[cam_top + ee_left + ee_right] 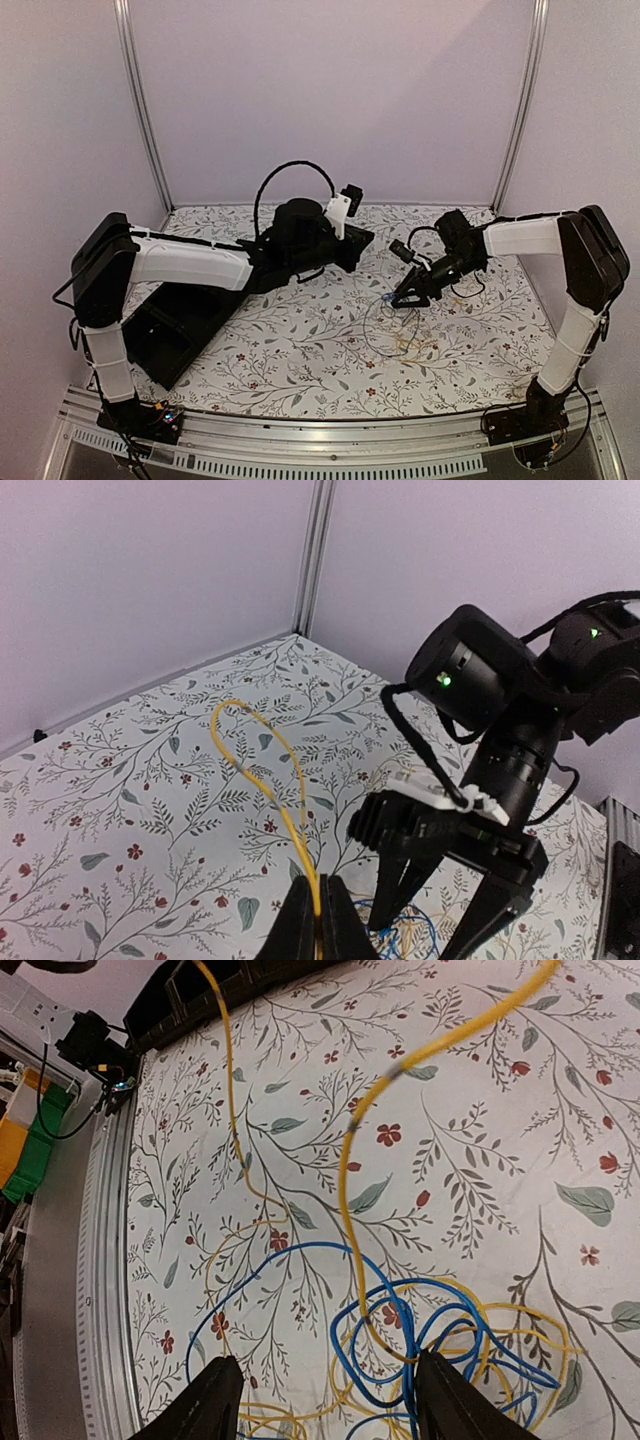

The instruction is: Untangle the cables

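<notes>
The cables lie as a loose tangle (pixel 400 335) on the floral table, right of centre. Blue loops (pixel 400 1340) and yellow strands (pixel 345 1180) overlap directly under my right gripper (pixel 325 1415), which hangs open just above them with nothing between its fingers. My left gripper (pixel 320 925) is shut on a yellow cable (pixel 265 770), which arcs up and away from the jaws in a tall loop. The right gripper (pixel 425 935) stands close in front of the left one, over the blue loops (pixel 410 935). From above, the left gripper (pixel 368 238) is up-left of the right gripper (pixel 405 298).
A black open bin (pixel 175 330) sits at the table's left, under the left arm. A metal rail (pixel 330 425) runs along the near edge, also seen as a rail (pixel 100 1260) in the right wrist view. Pale walls with corner posts (pixel 140 100) close off the back.
</notes>
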`<act>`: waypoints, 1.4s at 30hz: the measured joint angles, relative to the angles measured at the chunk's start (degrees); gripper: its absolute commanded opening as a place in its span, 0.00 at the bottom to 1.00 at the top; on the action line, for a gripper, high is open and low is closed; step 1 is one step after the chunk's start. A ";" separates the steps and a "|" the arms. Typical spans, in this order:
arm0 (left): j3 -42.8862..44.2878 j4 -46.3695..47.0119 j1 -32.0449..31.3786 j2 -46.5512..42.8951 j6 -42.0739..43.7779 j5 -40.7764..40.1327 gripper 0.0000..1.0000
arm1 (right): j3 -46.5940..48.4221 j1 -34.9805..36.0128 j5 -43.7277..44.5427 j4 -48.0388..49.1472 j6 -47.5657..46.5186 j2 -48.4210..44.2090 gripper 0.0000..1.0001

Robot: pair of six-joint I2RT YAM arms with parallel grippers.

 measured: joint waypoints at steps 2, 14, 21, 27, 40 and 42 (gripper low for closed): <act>-0.31 -0.33 0.00 -0.24 -0.31 -0.13 0.00 | 0.02 1.88 0.79 0.98 0.26 1.86 0.59; -0.87 -4.70 -0.04 -4.44 -0.94 -0.33 0.00 | 0.61 2.64 11.37 7.58 4.22 6.16 0.09; 0.22 -11.96 -0.09 -14.03 0.15 -1.11 0.00 | 0.74 2.64 16.24 8.46 5.09 9.03 0.12; 6.43 -18.75 -0.52 -22.86 2.99 -5.68 0.00 | 2.45 2.54 21.07 8.70 5.40 9.84 0.13; 32.30 -32.52 -0.52 -30.47 10.56 -13.18 0.00 | 4.04 -1.11 24.50 8.63 7.13 10.75 0.03; 34.60 -34.97 -0.52 -29.83 11.23 -13.86 0.00 | 4.26 -1.64 25.79 8.63 7.43 10.75 0.02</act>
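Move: The left hand already holds a yellow cable; the blue-and-yellow tangle it runs into lies about 7 cm to its right, level with it fore and aft, some 20 cm below. The black bin's middle is roughly 35 cm left and 3 cm back. From the open right hand the tangle is about 5 cm ahead, 2 cm left and 8 cm down; a loose blue loop trails 8 cm back and 2 cm left, a small yellow coil 11 cm back and 4 cm right. Up and to its left, slowly at first and then fast, the left hand hauls the pinched yellow cable away from the tangle, rising about 40 cm and tilting fingers-up. The right hand sinks about 8 cm into the tangle, its fingers closing nearly shut on the blue strands, and works forward about 8 cm and then rightwards too, rolling some 20 degrees. ##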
